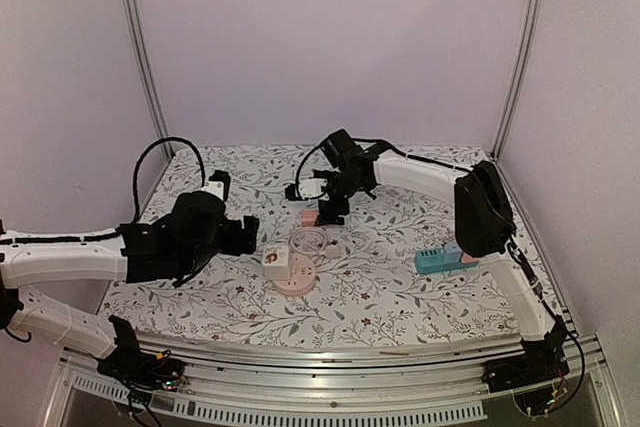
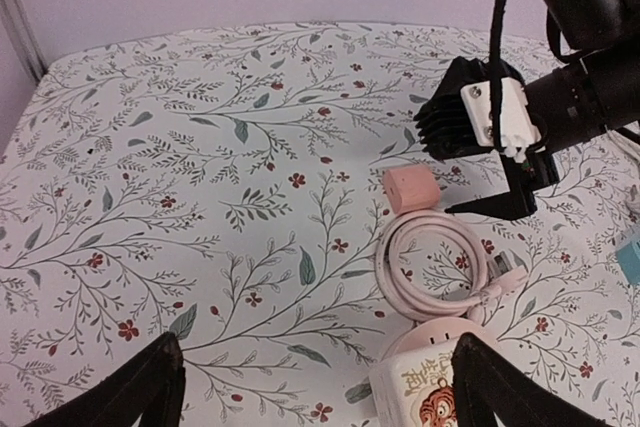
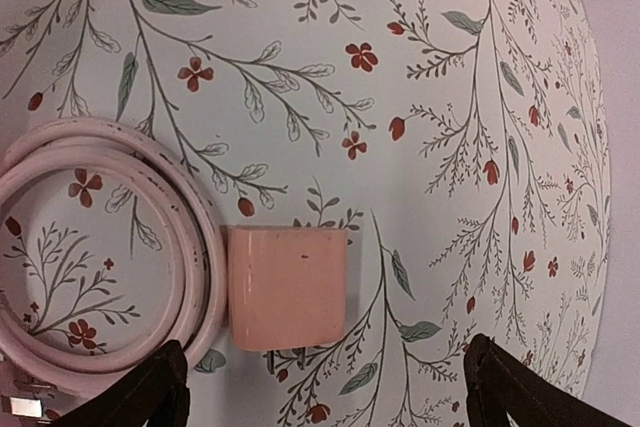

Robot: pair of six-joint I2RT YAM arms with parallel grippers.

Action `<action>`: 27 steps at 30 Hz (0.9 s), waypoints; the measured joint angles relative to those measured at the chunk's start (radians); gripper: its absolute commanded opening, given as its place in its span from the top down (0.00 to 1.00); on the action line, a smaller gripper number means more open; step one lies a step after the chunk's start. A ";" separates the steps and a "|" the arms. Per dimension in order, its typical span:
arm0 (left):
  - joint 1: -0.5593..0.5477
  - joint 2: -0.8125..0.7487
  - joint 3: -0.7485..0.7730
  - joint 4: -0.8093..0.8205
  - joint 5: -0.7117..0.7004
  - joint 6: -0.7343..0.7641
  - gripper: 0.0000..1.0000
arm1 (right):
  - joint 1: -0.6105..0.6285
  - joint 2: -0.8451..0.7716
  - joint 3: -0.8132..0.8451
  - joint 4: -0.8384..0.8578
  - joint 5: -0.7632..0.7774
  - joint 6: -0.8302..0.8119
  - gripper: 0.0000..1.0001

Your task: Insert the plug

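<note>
The pink plug (image 3: pixel 288 287) lies flat on the flowered table, its metal prongs pointing toward my right gripper (image 3: pixel 325 392). That gripper hovers over it, open, with the plug just ahead of the gap and nothing held. A coiled pink cable (image 3: pixel 100 257) touches the plug's near side. In the left wrist view the plug (image 2: pixel 410 189) sits beyond the cable (image 2: pixel 440 257). The white cube socket with a tiger picture (image 2: pixel 420 392) rests on a round pink base, close to one finger of my open left gripper (image 2: pixel 320 392).
A blue power strip (image 1: pixel 440 260) lies at the right of the table, near the right arm's elbow. Metal frame posts and plain walls close in the table at the back and sides. The right arm's wrist (image 2: pixel 560 97) hangs above the plug.
</note>
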 measured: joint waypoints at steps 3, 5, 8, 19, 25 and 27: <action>0.003 0.000 -0.005 0.002 0.008 0.000 0.08 | -0.002 0.033 0.024 0.000 -0.013 -0.027 0.17; 0.005 -0.001 -0.006 0.003 0.011 0.000 0.08 | -0.002 0.051 0.034 -0.002 -0.026 -0.037 0.19; 0.008 -0.001 -0.006 0.006 0.012 0.000 0.11 | -0.002 0.069 0.044 -0.002 -0.037 -0.044 0.24; 0.013 -0.001 -0.011 0.010 0.027 -0.002 0.13 | -0.001 0.103 0.069 0.023 -0.058 -0.053 0.41; 0.016 -0.001 -0.013 0.012 0.031 -0.003 0.13 | -0.001 0.109 0.071 0.031 -0.051 -0.055 0.63; 0.016 -0.001 -0.013 0.014 0.032 -0.003 0.13 | -0.001 0.109 0.080 0.047 -0.046 -0.056 0.71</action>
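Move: The plug lies just under my right hand, about 2 cm to its left, 1 cm back and some 4 cm below. The cord coil touches it on the near side, centred roughly 7 cm back from my hand and 2 cm left. The round adapter sits about 16 cm back and 5 cm left, the white box about 13 cm back and 9 cm left. From my left hand the plug is about 15 cm ahead, 14 cm to the right and 14 cm below. I sink my right hand about 3 cm onto the plug while easing it nearly 2 cm to my left, fingers still slanting down and left, one finger going in between the plug and the coil. On the way I close them from nearly wide open to under half, until they pinch the plug's sides, and finish with a slight rise and nudge forward. ##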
